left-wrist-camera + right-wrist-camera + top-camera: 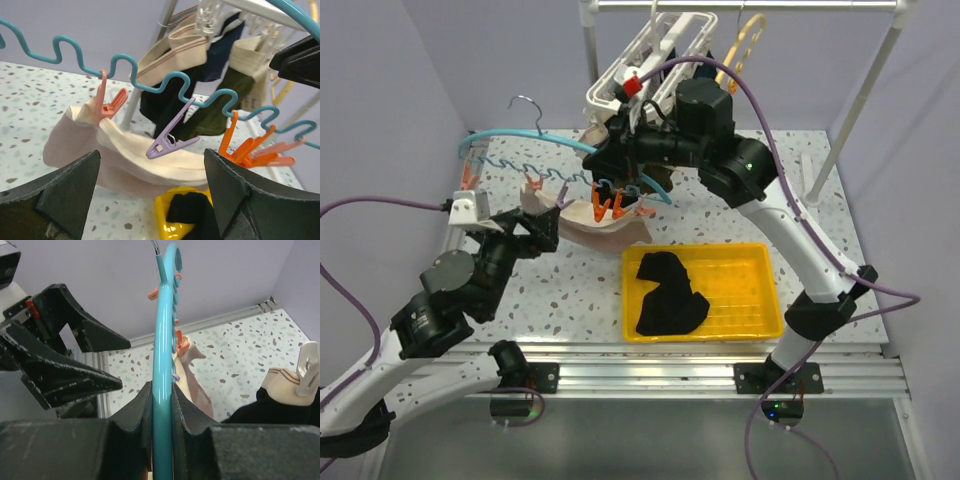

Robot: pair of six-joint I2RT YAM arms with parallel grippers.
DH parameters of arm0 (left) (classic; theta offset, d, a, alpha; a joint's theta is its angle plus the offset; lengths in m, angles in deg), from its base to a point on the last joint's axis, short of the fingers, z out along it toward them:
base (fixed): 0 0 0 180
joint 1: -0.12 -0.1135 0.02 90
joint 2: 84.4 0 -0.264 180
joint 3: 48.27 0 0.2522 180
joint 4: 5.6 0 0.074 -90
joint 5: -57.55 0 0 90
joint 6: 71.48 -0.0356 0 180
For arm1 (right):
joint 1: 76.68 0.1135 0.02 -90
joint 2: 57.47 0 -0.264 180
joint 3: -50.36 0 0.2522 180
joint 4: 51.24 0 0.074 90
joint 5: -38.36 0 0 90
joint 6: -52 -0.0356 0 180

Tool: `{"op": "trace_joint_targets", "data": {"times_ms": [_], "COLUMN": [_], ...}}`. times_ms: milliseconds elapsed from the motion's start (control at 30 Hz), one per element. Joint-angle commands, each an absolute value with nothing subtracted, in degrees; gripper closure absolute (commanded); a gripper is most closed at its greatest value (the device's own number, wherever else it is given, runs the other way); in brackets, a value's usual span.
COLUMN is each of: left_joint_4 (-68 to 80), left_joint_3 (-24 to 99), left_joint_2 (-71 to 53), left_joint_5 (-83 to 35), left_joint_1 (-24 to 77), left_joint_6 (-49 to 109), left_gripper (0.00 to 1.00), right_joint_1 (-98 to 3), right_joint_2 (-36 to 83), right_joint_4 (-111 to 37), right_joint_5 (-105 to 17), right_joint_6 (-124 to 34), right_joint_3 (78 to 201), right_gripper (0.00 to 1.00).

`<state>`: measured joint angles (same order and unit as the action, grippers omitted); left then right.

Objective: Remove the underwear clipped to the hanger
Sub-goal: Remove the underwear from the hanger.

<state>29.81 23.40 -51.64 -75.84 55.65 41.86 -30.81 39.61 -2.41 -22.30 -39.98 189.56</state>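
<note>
A teal hanger (535, 135) with a wavy lower bar (120, 59) carries several pegs. A pale pink-beige underwear (605, 232) hangs from it, its left corner held by a salmon peg (106, 97), and sags above the table (125, 150). A purple peg (172, 137) and orange pegs (250, 150) hang empty. My right gripper (620, 165) is shut on the hanger's teal bar (162, 340). My left gripper (535, 230) is open and empty, just in front of the pink-beige underwear (151, 165). A black underwear (665, 295) lies in the yellow tray (770, 290).
A white clip rack (660, 50) hangs from the rail at the back, with beige (180, 47), navy (222, 55) and olive (215, 115) garments clipped on it. A yellow hanger (745, 45) hangs beside it. The rail's white posts (588, 70) stand at the back.
</note>
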Motion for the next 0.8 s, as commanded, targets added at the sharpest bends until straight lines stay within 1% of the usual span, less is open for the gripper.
{"op": "trace_joint_targets", "data": {"times_ms": [0, 67, 133, 233, 267, 333, 367, 433, 467, 633, 767], "left_joint_4": [34.08, 36.27, 38.21, 37.52, 36.99, 35.67, 35.41, 34.70, 34.44, 32.24, 29.87], "left_joint_3": [28.93, 30.87, 33.34, 33.87, 33.09, 32.38, 32.03, 31.85, 31.76, 29.84, 27.11], "left_joint_2": [-45.57, -42.04, -40.20, -38.87, -38.96, -38.61, -37.47, -35.72, -35.44, -35.70, -34.57], "left_joint_5": [-86.31, -87.02, -86.16, -76.07, -69.43, -62.54, -55.72, -49.18, -43.58, -30.81, -24.12], "left_joint_1": [55.66, 55.40, 52.95, 42.34, 35.87, 30.12, 25.30, 21.67, 18.87, 13.66, 9.71], "left_joint_6": [42.43, 42.43, 42.52, 41.73, 41.55, 41.38, 41.46, 41.38, 41.20, 38.83, 37.42], "left_gripper": [0.11, 0.10, 0.10, 0.10, 0.10, 0.09, 0.10, 0.10, 0.10, 0.11, 0.13], "right_joint_1": [-30.10, -30.10, -30.10, -30.01, -30.10, -30.10, -30.10, -30.01, -30.10, -30.36, -30.89], "right_joint_2": [41.84, 43.43, 44.57, 45.36, 45.80, 46.42, 46.77, 47.21, 47.65, 48.44, 49.85], "right_joint_4": [-6.54, -6.63, -6.80, -6.89, -6.98, -6.89, -6.81, -6.46, -6.37, -6.28, -7.07], "right_joint_5": [-28.34, -28.97, -29.23, -30.19, -30.55, -31.42, -31.86, -32.48, -33.44, -34.51, -34.16], "right_joint_6": [-42.57, -42.57, -42.57, -42.49, -41.96, -41.43, -40.73, -40.46, -40.38, -43.78, -48.10], "right_joint_3": [195.24, 196.57, 196.83, 197.36, 197.45, 197.97, 198.24, 198.85, 199.03, 199.38, 200.08], "right_gripper": [1.00, 1.00, 1.00, 1.00, 1.00, 1.00, 1.00, 1.00, 1.00, 1.00, 1.00]}}
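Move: Some 12 cm ahead of the left hand, roughly 2 cm to its left and slightly lower, is the underwear's left end under its salmon clip. The empty purple clip is about 8 cm ahead and 4 cm right of that hand, the pair of orange clips about 5 cm ahead and 11 cm right, all slightly below it. From the right hand, which already holds the blue hanger, that left end is about 12 cm left, 4 cm farther forward and 12 cm lower. Reaching after the underwear's clipped left end, the open left hand goes forward about 9 cm, swings left midway and partly back, and sinks 5 cm as its fingers tip down. The right hand keeps its pinch on the blue hanger, carrying it some 6 cm forward, slightly left and down, turning it about 10 degrees clockwise. No left-hand contact with cloth or clips can be seen. ##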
